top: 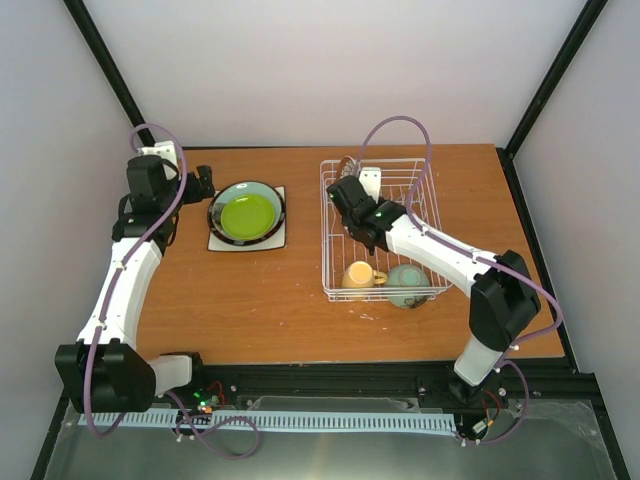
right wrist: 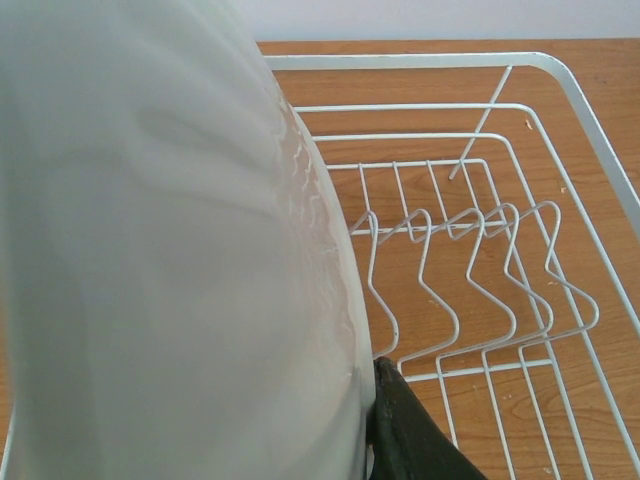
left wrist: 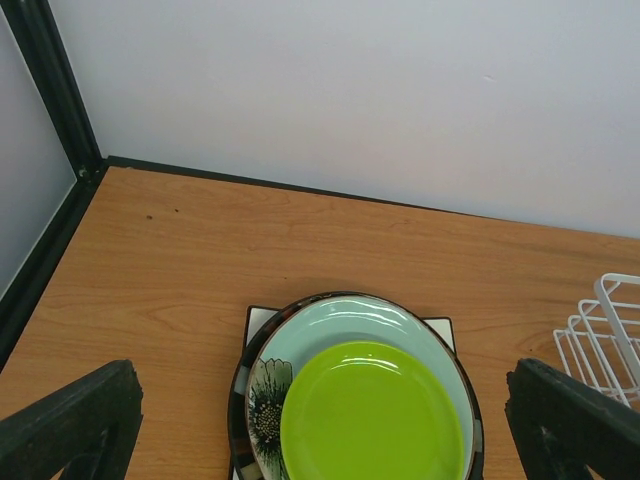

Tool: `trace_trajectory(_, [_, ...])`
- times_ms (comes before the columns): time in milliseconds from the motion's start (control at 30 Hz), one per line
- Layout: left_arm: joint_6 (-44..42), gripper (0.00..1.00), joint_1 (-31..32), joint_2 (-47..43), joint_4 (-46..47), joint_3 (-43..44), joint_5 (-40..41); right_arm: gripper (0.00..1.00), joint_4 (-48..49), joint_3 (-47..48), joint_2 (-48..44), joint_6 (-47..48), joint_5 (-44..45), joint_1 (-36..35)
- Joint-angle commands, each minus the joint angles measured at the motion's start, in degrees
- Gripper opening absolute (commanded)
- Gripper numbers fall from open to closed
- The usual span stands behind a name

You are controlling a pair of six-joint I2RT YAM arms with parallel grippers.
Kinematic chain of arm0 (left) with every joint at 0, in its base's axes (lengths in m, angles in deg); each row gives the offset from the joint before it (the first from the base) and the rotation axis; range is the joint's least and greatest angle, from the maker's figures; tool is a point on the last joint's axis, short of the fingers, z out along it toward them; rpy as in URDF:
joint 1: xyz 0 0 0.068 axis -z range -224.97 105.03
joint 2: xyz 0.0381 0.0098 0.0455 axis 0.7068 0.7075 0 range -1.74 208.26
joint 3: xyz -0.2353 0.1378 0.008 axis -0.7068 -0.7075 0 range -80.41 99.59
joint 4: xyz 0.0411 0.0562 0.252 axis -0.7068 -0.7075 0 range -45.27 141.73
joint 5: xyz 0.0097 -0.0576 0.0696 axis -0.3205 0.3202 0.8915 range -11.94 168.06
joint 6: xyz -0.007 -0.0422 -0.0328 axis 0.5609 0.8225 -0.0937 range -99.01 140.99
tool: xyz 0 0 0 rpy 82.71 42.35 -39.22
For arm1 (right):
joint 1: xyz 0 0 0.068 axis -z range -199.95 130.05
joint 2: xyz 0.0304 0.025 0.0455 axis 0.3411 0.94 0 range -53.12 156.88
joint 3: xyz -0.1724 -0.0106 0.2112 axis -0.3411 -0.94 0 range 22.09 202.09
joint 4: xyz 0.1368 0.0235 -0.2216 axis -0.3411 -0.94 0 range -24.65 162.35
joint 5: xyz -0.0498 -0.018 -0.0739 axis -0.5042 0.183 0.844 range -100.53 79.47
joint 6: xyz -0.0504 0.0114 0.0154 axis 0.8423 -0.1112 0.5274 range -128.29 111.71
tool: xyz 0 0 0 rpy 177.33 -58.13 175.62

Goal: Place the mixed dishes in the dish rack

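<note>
My right gripper (right wrist: 366, 432) is shut on the rim of the white petal-patterned plate (right wrist: 170, 250), held on edge inside the dish rack (right wrist: 575, 95) beside its upright prongs (right wrist: 460, 270). One dark finger (right wrist: 410, 435) shows; the other is hidden behind the plate. A yellow mug (top: 358, 275) and a mint-green bowl (top: 405, 283) sit at the rack's (top: 435, 200) near end. My left gripper (left wrist: 322, 400) is open high up and to the left of a stack of plates: a lime green plate (left wrist: 370, 415) on a pale teal plate (left wrist: 350, 320), a dark striped-rim plate (left wrist: 237, 420) and a square white plate (left wrist: 262, 318).
The plate stack (top: 247, 214) lies on the wooden table (top: 270, 300) left of the rack. Black frame posts and white walls close in the back and the sides. A corner of the rack (left wrist: 600, 330) shows at the right of the left wrist view.
</note>
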Motion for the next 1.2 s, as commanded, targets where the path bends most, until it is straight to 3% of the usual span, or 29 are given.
trace_trajectory(0, [-1.60, 1.00, 0.18, -0.39, -0.63, 0.32, 1.17, 0.03, 3.12, 5.58, 1.68, -1.53, 1.82, -0.50])
trace_trajectory(267, [-1.50, 1.00, 0.18, 1.98, -3.23, 0.15, 3.06, 0.03, -2.33, 9.67, 8.18, -1.79, 4.94, -3.11])
trace_trajectory(667, [-1.33, 1.00, 0.15, 7.46, -7.03, -1.75, 5.01, 0.03, -7.72, 10.48, 13.13, -5.40, -0.18, -3.31])
trace_trajectory(933, [-0.92, 1.00, 0.18, 7.74, -7.02, -2.00, 5.86, 0.18, -8.80, 8.64, 12.05, -6.66, -1.10, -3.77])
trace_trajectory(1167, [-0.93, 1.00, 0.18, 6.15, -6.29, -3.69, 6.87, 0.15, -6.34, 8.95, 14.97, -2.99, -0.28, -6.91])
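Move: The right hand holds a patterned plate on edge over the rack; the left-end tines where it is being taken lie about 4 cm ahead, 4 cm left and some 12 cm below. From that hand, the mug is some 13 cm back, 1 cm left and 15 cm down; the bowl 13 cm back, 12 cm right and as low. For the open left hand, the green plate atop the stack is roughly 8 cm ahead, 5 cm right and 26 cm below. Bearing the plate against the rack's left end, the right hand eases it about 3 cm left, 2 cm forward and 2 cm down, keeping its pinch with hardly any turn. Meanwhile the left hand, fingers still wide open, sinks about 10 cm towards the height of the stacked plates and tips some 15 degrees further down, touching nothing. ##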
